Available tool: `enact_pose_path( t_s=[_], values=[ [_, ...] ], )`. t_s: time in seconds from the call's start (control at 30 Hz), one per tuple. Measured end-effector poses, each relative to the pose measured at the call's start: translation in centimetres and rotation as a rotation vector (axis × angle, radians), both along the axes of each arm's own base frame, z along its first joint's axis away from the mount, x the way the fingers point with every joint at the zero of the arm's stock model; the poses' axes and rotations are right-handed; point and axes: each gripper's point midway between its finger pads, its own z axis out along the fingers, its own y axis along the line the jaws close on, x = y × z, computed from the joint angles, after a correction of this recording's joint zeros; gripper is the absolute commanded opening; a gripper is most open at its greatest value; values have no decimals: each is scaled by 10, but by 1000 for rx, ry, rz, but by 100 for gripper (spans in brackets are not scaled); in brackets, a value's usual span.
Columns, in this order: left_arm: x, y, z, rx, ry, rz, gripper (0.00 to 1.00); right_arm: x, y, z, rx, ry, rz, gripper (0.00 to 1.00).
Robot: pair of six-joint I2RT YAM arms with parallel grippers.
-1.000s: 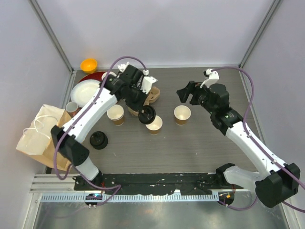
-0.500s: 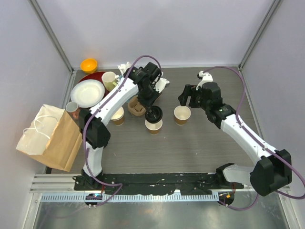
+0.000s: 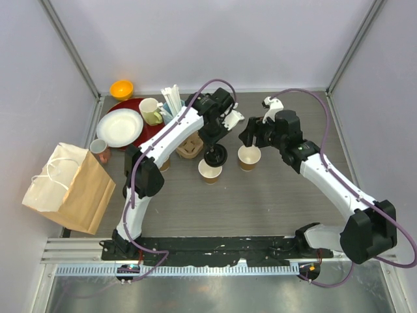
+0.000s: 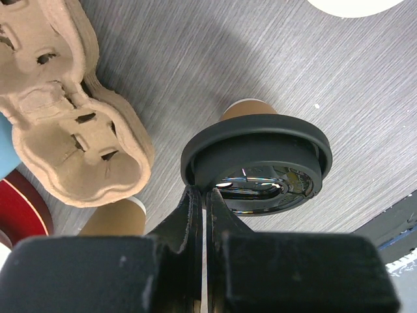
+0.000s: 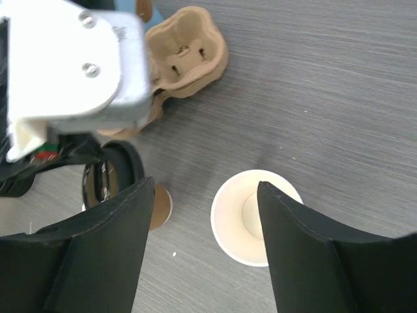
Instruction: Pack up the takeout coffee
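Note:
Three open kraft takeout coffee cups stand mid-table. The left cup [image 3: 161, 163] is half hidden by my left arm, with the middle cup [image 3: 210, 171] and the right cup [image 3: 249, 157] beside it. My left gripper [image 3: 214, 145] is shut on the rim of a black lid [image 3: 215, 156], which it holds tilted just above the middle cup [image 4: 248, 109]. In the left wrist view the lid [image 4: 257, 163] is pinched at its near edge. My right gripper [image 3: 251, 137] stands open above the right cup [image 5: 255, 216], whose cream inside shows between the fingers [image 5: 98, 254].
A cardboard cup carrier [image 3: 189, 147] lies behind the cups. At the left edge a brown paper bag [image 3: 68, 188] stands. Back left are a white plate [image 3: 120, 127], a yellow-green mug [image 3: 150, 111], an orange bowl [image 3: 121, 88] and a cup of white sticks [image 3: 172, 101].
My left arm has swung right, carrying the black lid over the middle cup. My right gripper has come down and left over the right cup, its jaws somewhat narrower.

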Motion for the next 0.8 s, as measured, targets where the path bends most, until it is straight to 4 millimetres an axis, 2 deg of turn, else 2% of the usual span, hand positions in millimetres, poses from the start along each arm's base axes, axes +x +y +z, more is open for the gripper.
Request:
enact_pose_path(
  t_s=[0.07, 0.17, 0.3, 0.37, 0.43, 0.53, 0.7, 0.8],
  values=[
    [0, 0, 1, 2, -5, -7, 0, -7, 5, 3, 15, -25, 40, 62],
    [0, 1, 1, 2, -7, -12, 0, -30, 16, 12, 27, -104, 119, 59],
    [-8, 6, 0, 7, 13, -19, 0, -86, 62, 28, 49, -283, 338, 54],
    [-15, 10, -2, 14, 30, -21, 0, -99, 77, 31, 65, -317, 392, 50],
    [-25, 17, -3, 23, 53, -23, 0, -92, 82, 31, 76, -316, 375, 49],
    [-32, 21, -4, 30, 71, -25, 0, -76, 87, 17, 76, -260, 326, 47],
    [-31, 21, -3, 28, 69, -26, 0, -62, 89, -17, 64, -135, 253, 48],
    [-31, 22, -3, 32, 65, -27, 0, -58, 91, -30, 65, -90, 231, 51]
  ],
)
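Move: The black lid is pinched in my left hand, and the near cup it is meant for stands about 6 cm back from that hand, almost straight behind and 9 cm below. The carrier lies some 8 cm ahead and 5 cm left of it; the right-hand cup about 15 cm right and 2 cm back. From my empty right hand the near cup is roughly 14 cm left, 8 cm back and 13 cm down, the right-hand cup about 3 cm back. I swing my right hand left and back, rising slightly past the right-hand cup, then ease forward and sink about 6 cm, ending some 9 cm to the left beside the held lid, turned counter-clockwise, its fingers partly closed but still well open. Meanwhile my left hand, keeping its pinch, draws the tilted lid about 4 cm back and left, over the near cup, then holds there. ##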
